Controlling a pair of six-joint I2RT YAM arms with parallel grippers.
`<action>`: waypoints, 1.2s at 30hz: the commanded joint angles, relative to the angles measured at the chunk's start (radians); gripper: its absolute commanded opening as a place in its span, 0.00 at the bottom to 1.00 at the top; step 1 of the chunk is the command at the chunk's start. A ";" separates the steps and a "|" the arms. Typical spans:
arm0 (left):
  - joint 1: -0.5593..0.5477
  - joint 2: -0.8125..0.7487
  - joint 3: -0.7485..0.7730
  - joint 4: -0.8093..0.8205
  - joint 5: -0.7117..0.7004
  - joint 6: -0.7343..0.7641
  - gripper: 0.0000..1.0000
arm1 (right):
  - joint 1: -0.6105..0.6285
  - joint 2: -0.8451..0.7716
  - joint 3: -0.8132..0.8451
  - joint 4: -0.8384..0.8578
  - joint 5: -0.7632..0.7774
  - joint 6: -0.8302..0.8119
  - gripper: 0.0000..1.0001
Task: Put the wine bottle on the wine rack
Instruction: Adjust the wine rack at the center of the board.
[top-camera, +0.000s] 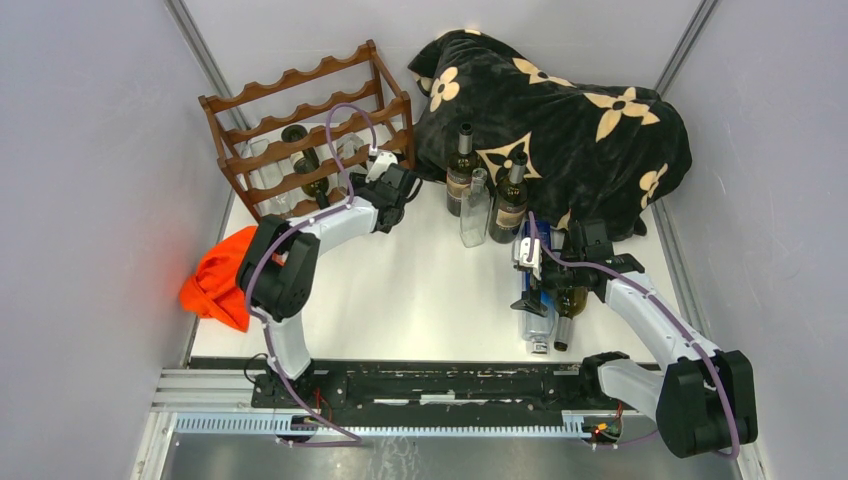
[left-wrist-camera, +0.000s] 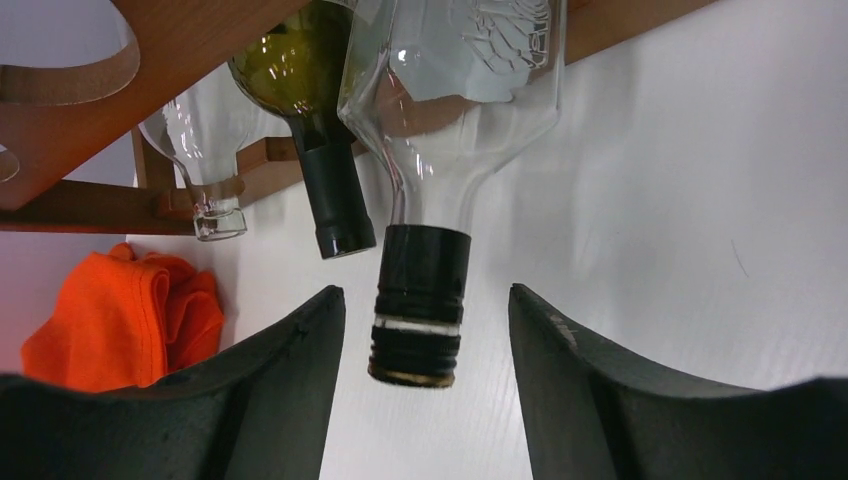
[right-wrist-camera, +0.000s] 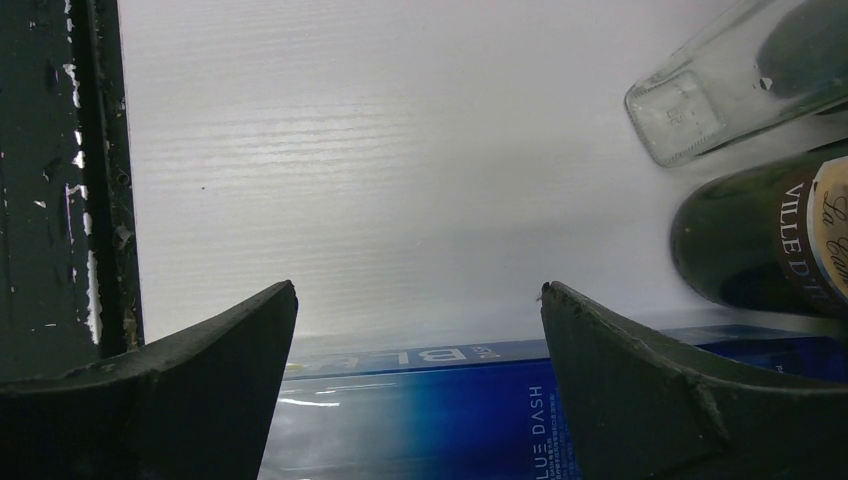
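Note:
The wine rack (top-camera: 300, 110), dark reddish wood with wavy rails, stands at the back left; one of its rails (left-wrist-camera: 180, 40) crosses the left wrist view. A clear wine bottle (left-wrist-camera: 450, 100) lies in the rack with its black screw cap (left-wrist-camera: 418, 320) pointing out. My left gripper (top-camera: 395, 190) (left-wrist-camera: 425, 290) is open around that cap, with white table showing on both sides. My right gripper (top-camera: 530, 265) (right-wrist-camera: 415, 290) is open just above a blue-labelled bottle (top-camera: 537, 310) (right-wrist-camera: 480, 400) lying on the table, touching nothing.
The rack also holds a dark green bottle (left-wrist-camera: 300, 60) and a clear bottle (left-wrist-camera: 205, 150). Three bottles (top-camera: 475, 205) stand by a black flowered blanket (top-camera: 560, 110). A dark bottle (top-camera: 570, 305) (right-wrist-camera: 770, 240) lies beside the blue-labelled one. An orange cloth (top-camera: 220, 280) sits at the left edge.

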 joint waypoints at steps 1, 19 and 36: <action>0.022 0.039 0.067 0.040 -0.013 0.066 0.65 | 0.008 0.008 0.029 0.019 0.002 -0.015 0.98; 0.025 0.095 0.108 0.003 -0.018 0.055 0.42 | 0.028 0.024 0.031 0.018 0.023 -0.019 0.98; 0.034 0.222 0.135 0.066 -0.089 0.109 0.02 | 0.028 0.020 0.032 0.014 0.029 -0.024 0.98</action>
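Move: The clear wine bottle with the black cap lies in the rack, its middle about 11 cm ahead of the left hand, 3 cm to its left and 3 cm lower, with the capped neck reaching back almost to the fingers. The green wine bottle in the rack is about 5 cm ahead and 9 cm left, the clear slim bottle some 3 cm ahead and 18 cm left. From the right hand, the black-capped bottle is about 28 cm ahead and 37 cm left. The left hand eases about 3 cm forward and 2 cm down, closing on the black cap and pushing rackward. ##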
